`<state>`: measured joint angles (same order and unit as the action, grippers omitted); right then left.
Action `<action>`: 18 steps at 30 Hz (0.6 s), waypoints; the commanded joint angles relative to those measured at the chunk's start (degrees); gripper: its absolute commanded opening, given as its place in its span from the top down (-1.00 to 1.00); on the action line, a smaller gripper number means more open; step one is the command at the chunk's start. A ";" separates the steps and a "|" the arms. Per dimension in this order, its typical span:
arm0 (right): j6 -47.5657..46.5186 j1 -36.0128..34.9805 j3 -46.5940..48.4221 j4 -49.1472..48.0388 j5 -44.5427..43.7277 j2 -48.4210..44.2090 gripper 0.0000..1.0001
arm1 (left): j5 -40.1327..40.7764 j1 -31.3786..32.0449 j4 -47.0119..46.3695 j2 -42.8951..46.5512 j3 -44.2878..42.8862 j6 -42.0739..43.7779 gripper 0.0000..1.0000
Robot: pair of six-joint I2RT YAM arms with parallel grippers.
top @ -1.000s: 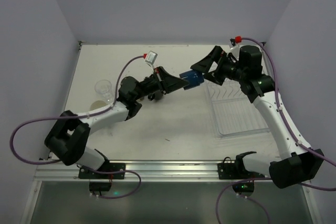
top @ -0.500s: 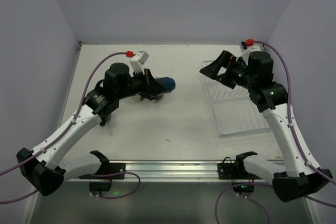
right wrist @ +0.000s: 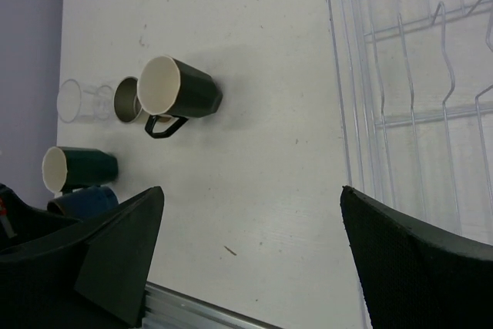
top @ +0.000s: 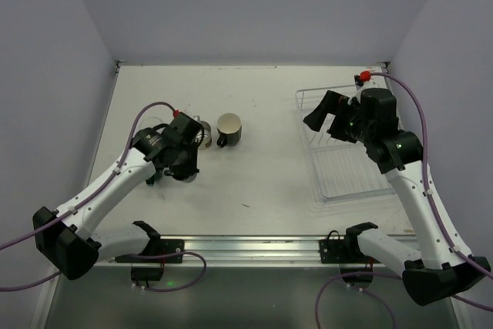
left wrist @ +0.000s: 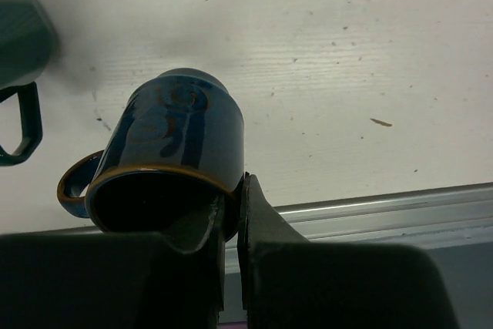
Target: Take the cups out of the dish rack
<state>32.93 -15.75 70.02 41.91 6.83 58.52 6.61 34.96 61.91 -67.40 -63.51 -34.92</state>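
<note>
My left gripper (left wrist: 231, 206) is shut on the rim of a blue mug (left wrist: 173, 152), one finger inside and one outside. The mug hangs tilted low over the table; from above, my left gripper (top: 185, 166) hides it. A dark mug with a cream inside (top: 229, 130) stands upright mid-table. Beside the dark mug (right wrist: 181, 94) are a clear glass (right wrist: 81, 100), a small grey cup (right wrist: 127, 100) and a teal mug (right wrist: 77, 167). My right gripper (top: 327, 119) stands wide open and holds nothing at the left edge of the white dish rack (top: 339, 163), in which I see no cup.
The rack's wire side (right wrist: 416, 75) runs along the right of the right wrist view. A metal rail (top: 246, 248) lines the table's near edge. Purple cables trail from both arms.
The blue mug has passed from between both grippers to my left one alone, which carried it left and toward the near edge. My right gripper stayed fully open and drew back over the rack.
</note>
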 commanded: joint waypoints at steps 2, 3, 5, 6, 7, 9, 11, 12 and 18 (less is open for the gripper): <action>-2.43 -1.04 -0.76 -0.60 -1.91 -0.86 -0.98 | 1.93 -2.87 2.61 -2.21 -0.05 -0.16 1.00; -2.60 -1.13 -0.93 -0.60 -2.00 -0.78 -0.97 | 1.22 -3.75 1.56 -3.08 1.09 0.81 1.00; -3.39 -1.30 -1.29 -0.25 -2.52 -0.86 -0.98 | 0.42 -5.77 0.58 -3.97 1.89 2.04 1.00; -3.57 -1.39 -1.38 0.01 -2.87 -0.87 -0.98 | 0.77 -6.30 0.58 -4.41 1.72 2.48 1.00; -3.83 -1.48 -1.72 0.19 -3.48 -0.78 -0.97 | 1.12 -7.00 0.49 -5.54 1.63 2.83 1.00; -4.27 -1.65 -2.25 0.19 -3.84 -1.13 -0.98 | 1.65 -7.71 -0.12 -6.60 1.28 3.98 1.00; -4.62 -1.74 -2.52 -0.07 -3.67 -1.22 -0.98 | 1.82 -7.98 -0.56 -8.36 1.10 4.50 1.00; -4.71 -1.83 -2.52 -0.07 -3.67 -1.22 -0.98 | 1.65 -7.98 -0.82 -9.41 0.84 4.59 1.00; -5.42 -2.09 -2.43 -0.51 -3.40 -0.60 -0.98 | 1.04 -7.98 -3.11 -13.10 0.66 5.21 1.00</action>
<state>29.04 -17.39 67.35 42.48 4.05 58.43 7.27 27.38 61.04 -79.53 -61.56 -31.59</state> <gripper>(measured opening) 0.987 0.064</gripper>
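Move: The blue mug is still pinched by its rim in the left hand. Its spot is the bare table right of the green mug, some 7 cm left of that hand, 3 cm ahead and 12 cm below. The green mug stands about 14 cm left and 6 cm ahead; the metal cup is 22 cm ahead and 4 cm right, the glass cup 21 cm ahead and 6 cm left. From the right hand, the spot is roughly 56 cm left, 5 cm back and 25 cm below. The blue mug is lowered about 5 cm towards the table beside the green mug by the left hand, which also carries it some 3 cm left early on, then sinks with a slight forward drift. The wrist turns about 15 degrees so the fingers point nearly straight down, keeping their pinch. The empty right hand sinks about 2 cm, staying open. ##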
